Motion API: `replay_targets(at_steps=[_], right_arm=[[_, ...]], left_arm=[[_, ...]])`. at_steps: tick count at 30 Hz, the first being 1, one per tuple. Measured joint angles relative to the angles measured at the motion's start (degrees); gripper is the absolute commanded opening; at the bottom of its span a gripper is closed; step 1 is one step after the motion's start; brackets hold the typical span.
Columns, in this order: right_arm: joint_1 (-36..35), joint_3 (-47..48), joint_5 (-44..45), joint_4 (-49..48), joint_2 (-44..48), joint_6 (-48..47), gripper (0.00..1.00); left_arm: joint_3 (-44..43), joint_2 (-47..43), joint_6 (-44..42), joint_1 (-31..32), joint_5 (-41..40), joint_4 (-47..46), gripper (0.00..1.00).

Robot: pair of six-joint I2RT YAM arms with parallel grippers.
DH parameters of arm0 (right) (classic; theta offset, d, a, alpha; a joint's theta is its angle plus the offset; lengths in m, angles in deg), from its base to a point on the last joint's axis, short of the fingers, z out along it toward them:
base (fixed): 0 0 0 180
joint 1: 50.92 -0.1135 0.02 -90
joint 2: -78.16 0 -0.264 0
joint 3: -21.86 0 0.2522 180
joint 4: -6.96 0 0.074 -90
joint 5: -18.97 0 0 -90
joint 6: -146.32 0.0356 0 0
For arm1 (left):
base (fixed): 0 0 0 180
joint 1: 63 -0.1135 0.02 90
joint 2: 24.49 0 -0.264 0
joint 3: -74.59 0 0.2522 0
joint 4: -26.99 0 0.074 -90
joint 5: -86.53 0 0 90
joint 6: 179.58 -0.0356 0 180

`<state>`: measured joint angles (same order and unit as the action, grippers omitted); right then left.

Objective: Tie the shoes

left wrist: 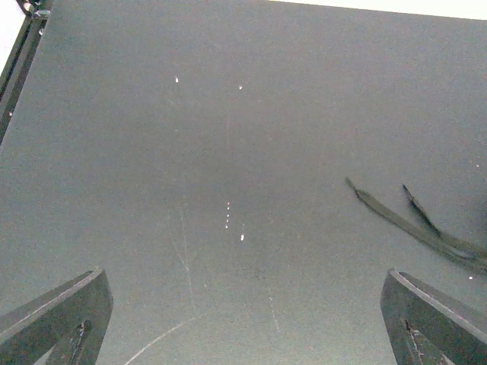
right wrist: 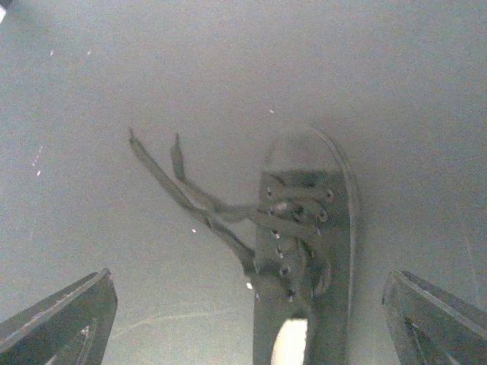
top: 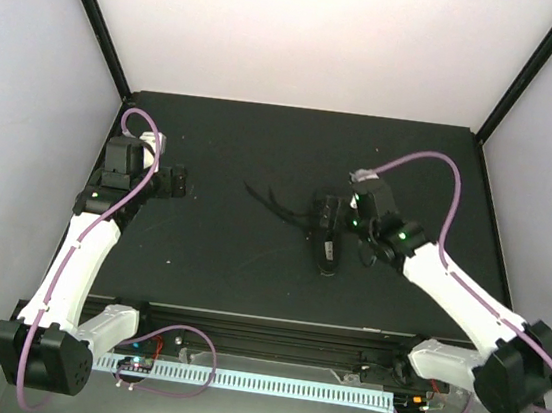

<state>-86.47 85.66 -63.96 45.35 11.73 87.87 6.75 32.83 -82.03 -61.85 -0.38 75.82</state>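
The small black shoe [top: 329, 241] lies on the black table right of centre, its toe pointing away from the arms. Its thin black laces [top: 268, 202] trail loose to the left, untied. In the right wrist view the shoe [right wrist: 312, 228] sits below, eyelets showing, with both lace ends [right wrist: 190, 194] running up and left. My right gripper [right wrist: 247, 334] hovers over the shoe's heel end, open, nothing between its fingers [right wrist: 61, 319]. My left gripper [top: 176, 182] hangs open over bare table at the left. The lace tips [left wrist: 411, 220] lie ahead of the left gripper [left wrist: 243, 327], to its right.
White walls and black frame posts [top: 92, 23] close in the table on three sides. A white cable rail [top: 265, 381] runs along the near edge between the arm bases. The table's left rim [left wrist: 15, 68] shows in the left wrist view.
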Motion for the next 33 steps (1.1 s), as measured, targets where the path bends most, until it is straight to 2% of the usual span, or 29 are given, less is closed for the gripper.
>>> replay_targets(at_steps=[5, 9, 14, 21, 24, 29, 33], right_arm=[[0.0, 13.62, -3.89, 1.38, -15.04, -8.44, 0.82], [-0.07, 23.96, -7.85, 3.06, -30.71, -13.55, 0.67], [-0.83, 32.89, -10.34, 6.84, -44.41, -17.7, 0.56], [-3.13, 42.21, -10.73, 9.64, -54.16, -20.5, 0.44], [-3.8, 45.48, -10.64, 10.8, -57.48, -20.98, 0.41], [-4.13, 48.24, -10.45, 12.13, -61.81, -21.07, 0.37], [-4.13, 50.16, -10.29, 13.03, -63.41, -21.09, 0.28]], left_arm=[[0.02, 0.0, 0.0, 0.0, 0.0, -0.07, 0.99], [0.04, 0.0, 0.0, 0.0, -0.02, -0.13, 0.99], [0.33, 0.0, 0.0, 0.0, -0.07, -0.31, 0.99], [0.33, 0.04, 0.0, 0.0, -0.04, -0.44, 0.99], [0.33, 0.04, 0.0, 0.0, -0.02, -0.44, 0.99], [0.33, 0.04, 0.0, 0.0, -0.02, -0.44, 0.99], [0.33, 0.04, 0.0, 0.0, -0.02, -0.46, 0.99]])
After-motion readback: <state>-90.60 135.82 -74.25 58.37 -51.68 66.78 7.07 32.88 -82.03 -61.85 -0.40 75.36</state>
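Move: The loose ends of the laces lie to the left of the shoe. The shorter lace, near its tip, is about 11 cm ahead of the right hand, 16 cm to its left and 17 cm below. The longer lace's tip is some 22 cm left and 14 cm ahead. The shoe is almost under that hand, about 4 cm ahead, 2 cm left and 14 cm down. From the left hand the shorter lace is roughly 19 cm right, 9 cm ahead and 22 cm below. Leftward and down, some 16 cm each way, and about 10 cm forward, the right hand swings from above the shoe to the loose laces. It dips steeply after a slight rise and slows over the last few centimetres. The wrist turns counter-clockwise and tips steeper down, while the fingers narrow from wide open to about a third, straddling the shorter lace close to the table without a visible pinch. ##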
